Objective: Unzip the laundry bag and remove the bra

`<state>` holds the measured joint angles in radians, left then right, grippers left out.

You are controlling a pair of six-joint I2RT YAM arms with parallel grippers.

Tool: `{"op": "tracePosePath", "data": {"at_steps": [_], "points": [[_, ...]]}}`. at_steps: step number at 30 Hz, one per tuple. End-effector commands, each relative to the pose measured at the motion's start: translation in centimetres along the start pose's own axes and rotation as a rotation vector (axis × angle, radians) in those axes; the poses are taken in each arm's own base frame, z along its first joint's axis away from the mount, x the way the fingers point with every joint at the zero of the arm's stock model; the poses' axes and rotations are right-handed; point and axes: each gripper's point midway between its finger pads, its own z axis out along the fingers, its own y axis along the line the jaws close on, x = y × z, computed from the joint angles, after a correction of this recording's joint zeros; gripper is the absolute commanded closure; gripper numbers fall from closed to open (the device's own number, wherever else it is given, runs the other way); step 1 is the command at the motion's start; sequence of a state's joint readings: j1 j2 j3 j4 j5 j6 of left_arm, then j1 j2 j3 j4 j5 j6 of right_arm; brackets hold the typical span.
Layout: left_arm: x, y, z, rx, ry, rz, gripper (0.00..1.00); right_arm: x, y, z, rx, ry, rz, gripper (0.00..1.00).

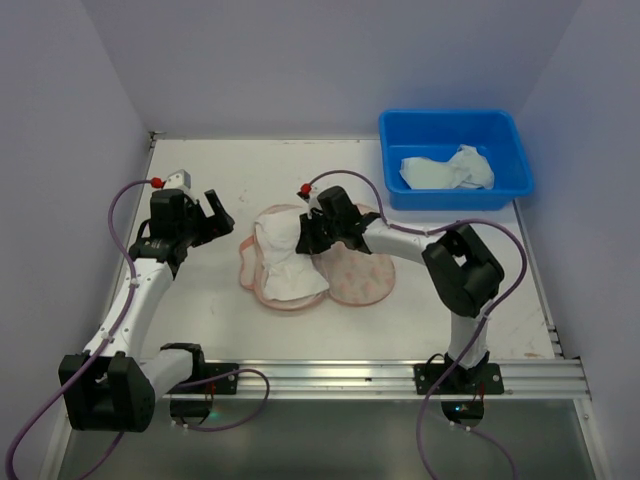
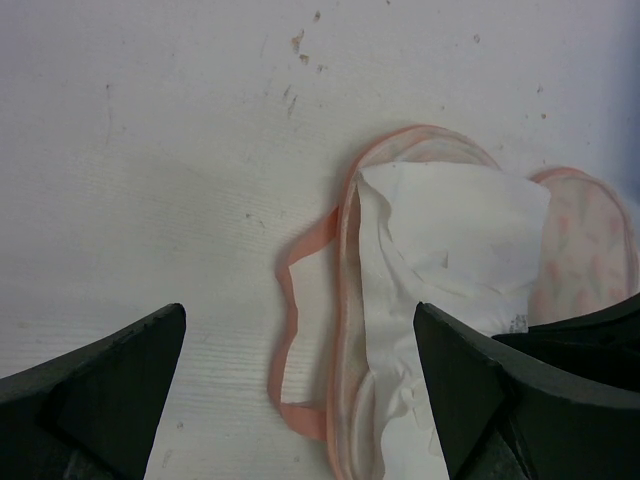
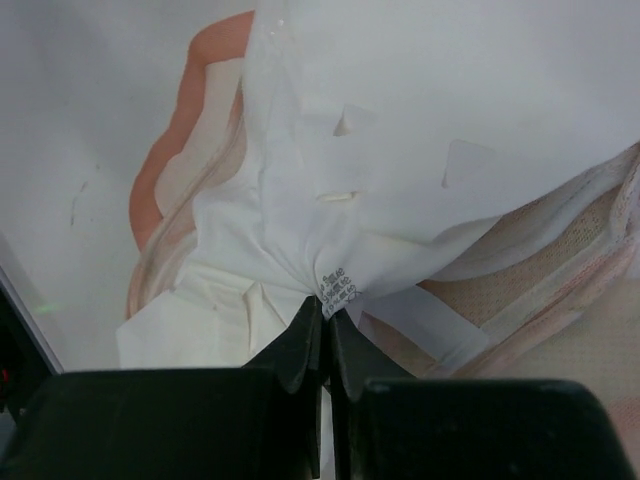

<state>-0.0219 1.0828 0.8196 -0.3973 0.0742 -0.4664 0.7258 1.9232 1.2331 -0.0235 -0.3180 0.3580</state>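
Observation:
The laundry bag (image 1: pixel 352 280) lies unzipped and spread at mid-table, a cream-peach printed pouch with pink trim (image 2: pixel 345 330) and a pink strap (image 2: pixel 288 300). On its left half rests the white bra (image 1: pixel 280 255), partly pulled out. My right gripper (image 3: pixel 327 310) is shut, pinching the bra's white fabric (image 3: pixel 400 150) by its printed label; from above it (image 1: pixel 312 232) sits at the bag's top middle. The left gripper (image 1: pixel 215 215) hovers open to the left of the bag, nothing between its fingers (image 2: pixel 110 380). The bag's inner mesh (image 3: pixel 540 250) shows under the bra.
A blue plastic tub (image 1: pixel 455 155) holding pale cloth (image 1: pixel 447 170) stands at the back right. The metal rail (image 1: pixel 400 378) runs along the near edge, and purple walls close in the left, back and right sides.

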Motion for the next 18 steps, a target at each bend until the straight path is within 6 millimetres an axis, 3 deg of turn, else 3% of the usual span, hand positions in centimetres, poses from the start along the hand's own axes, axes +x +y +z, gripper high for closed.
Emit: {"op": "tracePosePath", "data": {"at_steps": [1, 5, 9, 10, 15, 16, 18], "points": [[-0.6, -0.1, 0.4, 0.019, -0.03, 0.021, 0.0, -6.1, 4.7, -5.1, -0.101, -0.181, -0.099, 1.0], [-0.7, 0.0, 0.3, 0.012, -0.034, 0.021, 0.0, -9.4, 6.4, -8.9, -0.087, -0.284, -0.129, 1.0], [-0.7, 0.2, 0.4, 0.004, -0.035, 0.019, 0.0, -13.3, 8.0, -14.6, -0.034, -0.406, -0.168, 1.0], [-0.6, 0.2, 0.4, 0.003, -0.032, 0.019, 0.0, -15.2, 8.1, -16.3, -0.005, -0.455, -0.173, 1.0], [-0.6, 0.3, 0.4, 0.001, -0.031, 0.02, 0.0, -20.6, 4.4, -23.4, 0.167, -0.597, -0.108, 1.0], [-0.6, 0.2, 0.4, 0.003, -0.032, 0.02, 0.0, -22.3, 2.6, -25.8, 0.215, -0.656, -0.084, 1.0], [-0.7, 0.2, 0.4, 0.002, -0.034, 0.02, 0.0, -23.8, 0.3, -28.2, 0.274, -0.705, -0.03, 1.0]]}}
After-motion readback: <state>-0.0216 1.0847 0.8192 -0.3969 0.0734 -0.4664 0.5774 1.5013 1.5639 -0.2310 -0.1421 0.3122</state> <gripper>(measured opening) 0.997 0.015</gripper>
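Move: The right hand is shut on the white garment in the open laundry bag. The blue bin it is meant for stands about 24 cm ahead and 38 cm to its right, its middle some 2 cm higher. The bag's left half lies just below, about 3 cm back and 4 cm left, and its right half 2 cm back and 14 cm right. From the left hand, the bin is roughly 24 cm ahead, 60 cm right and 8 cm lower. Upward and fast, the right hand climbs some 30 cm, almost straight up off the laundry bag at first, then swings right and a little forward, in level terms nearing the blue bin. Its shut fingers keep their pinch on the white garment while the wrist tips them up by about 30 degrees and turns them more forward. ##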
